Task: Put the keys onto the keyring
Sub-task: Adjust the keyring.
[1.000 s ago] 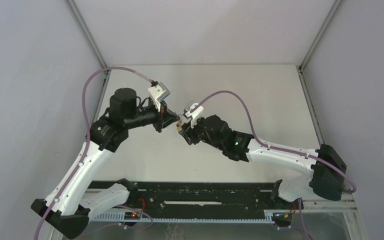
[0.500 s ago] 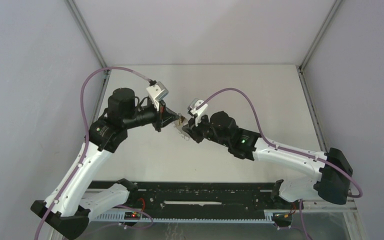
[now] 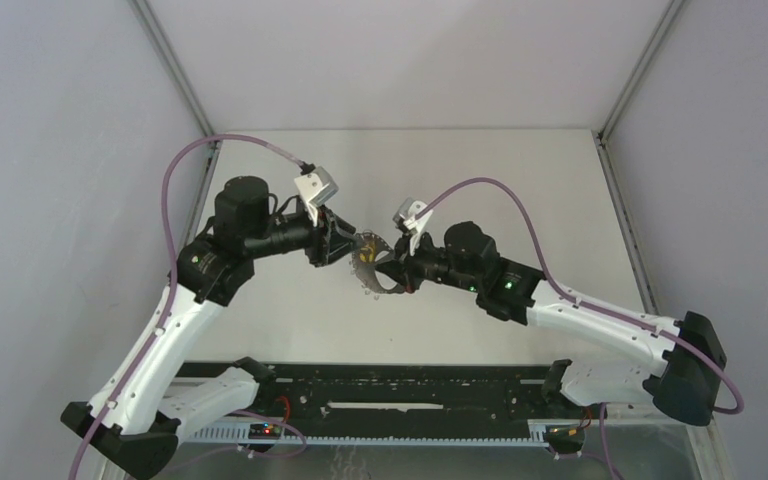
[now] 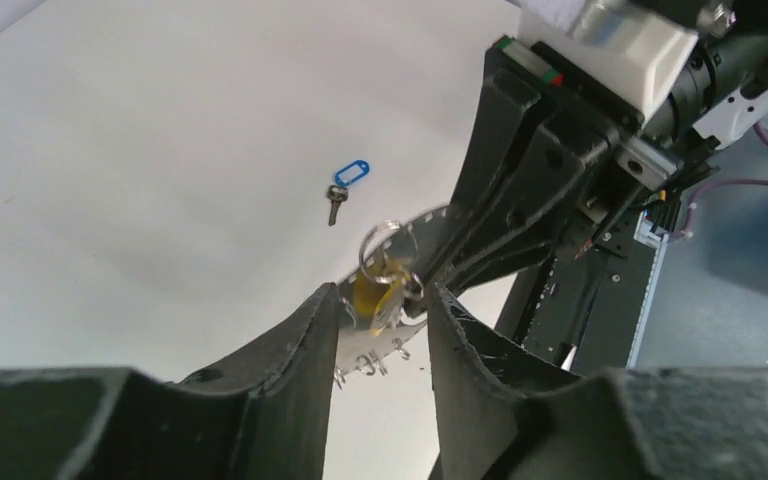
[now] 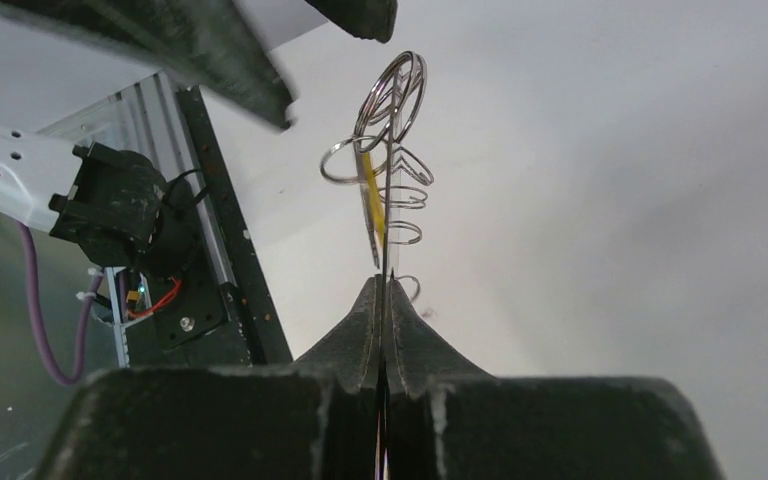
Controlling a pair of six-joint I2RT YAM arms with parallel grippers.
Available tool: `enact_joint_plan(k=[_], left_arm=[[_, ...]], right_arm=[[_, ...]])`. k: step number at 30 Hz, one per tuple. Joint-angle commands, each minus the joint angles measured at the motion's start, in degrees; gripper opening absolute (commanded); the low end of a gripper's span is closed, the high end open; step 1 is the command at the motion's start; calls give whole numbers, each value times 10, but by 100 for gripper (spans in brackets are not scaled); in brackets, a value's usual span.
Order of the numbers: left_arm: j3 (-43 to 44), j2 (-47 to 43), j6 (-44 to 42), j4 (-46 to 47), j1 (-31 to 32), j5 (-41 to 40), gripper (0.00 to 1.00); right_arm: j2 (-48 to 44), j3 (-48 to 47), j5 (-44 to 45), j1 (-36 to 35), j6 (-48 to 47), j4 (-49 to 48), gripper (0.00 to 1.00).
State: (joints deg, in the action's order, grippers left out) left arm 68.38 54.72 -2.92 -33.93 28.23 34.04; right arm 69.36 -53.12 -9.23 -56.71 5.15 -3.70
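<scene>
The keyring (image 3: 368,268) hangs in the air between both arms, a shiny metal hoop with small metal loops (image 5: 390,100) along its edge. My right gripper (image 3: 397,268) (image 5: 384,285) is shut on the hoop's thin edge. The yellow-headed key (image 4: 370,295) (image 5: 369,200) dangles from the loops. My left gripper (image 3: 338,243) (image 4: 382,295) is open, its fingertips on either side of the yellow key and the keyring (image 4: 385,345) without pinching them. The blue-tagged key (image 4: 345,180) lies flat on the white table, apart from both grippers.
A black rail (image 3: 380,395) runs along the table's near edge between the arm bases. Grey walls close the table on the left, right and back. Purple cables (image 3: 480,190) loop above both wrists.
My left gripper has opened off the keyring while my right gripper closed on it. The right arm has drawn back to the right, and the hoop now shows fully between the grippers.
</scene>
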Motion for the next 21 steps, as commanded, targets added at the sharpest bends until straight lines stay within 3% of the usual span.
enact_joint_plan(k=[1, 3, 6, 16, 21], left_arm=[[49, -13, -40, -27, -5, 13, 51], [53, -20, -72, -44, -5, 7, 64], [36, -44, -156, -69, -5, 4, 72], [-147, -182, -530, -7, 3, 30, 84], [-266, -241, -820, 54, 28, 50, 85]], right_arm=[[-37, 5, -35, 25, 31, -56, 0], [-47, 10, -66, 44, 55, -64, 0], [-56, 11, -115, 72, 90, -76, 0], [2, -73, -320, 204, 342, -48, 0], [72, -130, -405, 229, 465, -67, 0]])
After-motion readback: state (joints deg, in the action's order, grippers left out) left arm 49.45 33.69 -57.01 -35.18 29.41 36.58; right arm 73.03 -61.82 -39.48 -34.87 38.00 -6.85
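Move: The keyring is already pinched in my right hand, its middle about 1 cm ahead, 2 cm left and 1 cm above the finger pads; the yellow key on it sits some 2 cm ahead, 3 cm left and 2 cm up. From my left hand the keyring's middle is level ahead, about 3 cm right and 6 cm below. The blue key lies on the table roughly 9 cm ahead, 15 cm right and 18 cm below my right hand. I lift the keyring away with my right hand, some 7 cm up with forward and a little right mixed in, keeping the pinch while its fingers tilt up and the wrist rolls about 30 degrees. My left hand, already partly open, spreads wide and backs off left and towards my base, at first slightly up, then dropping, rolling about 50 degrees. ##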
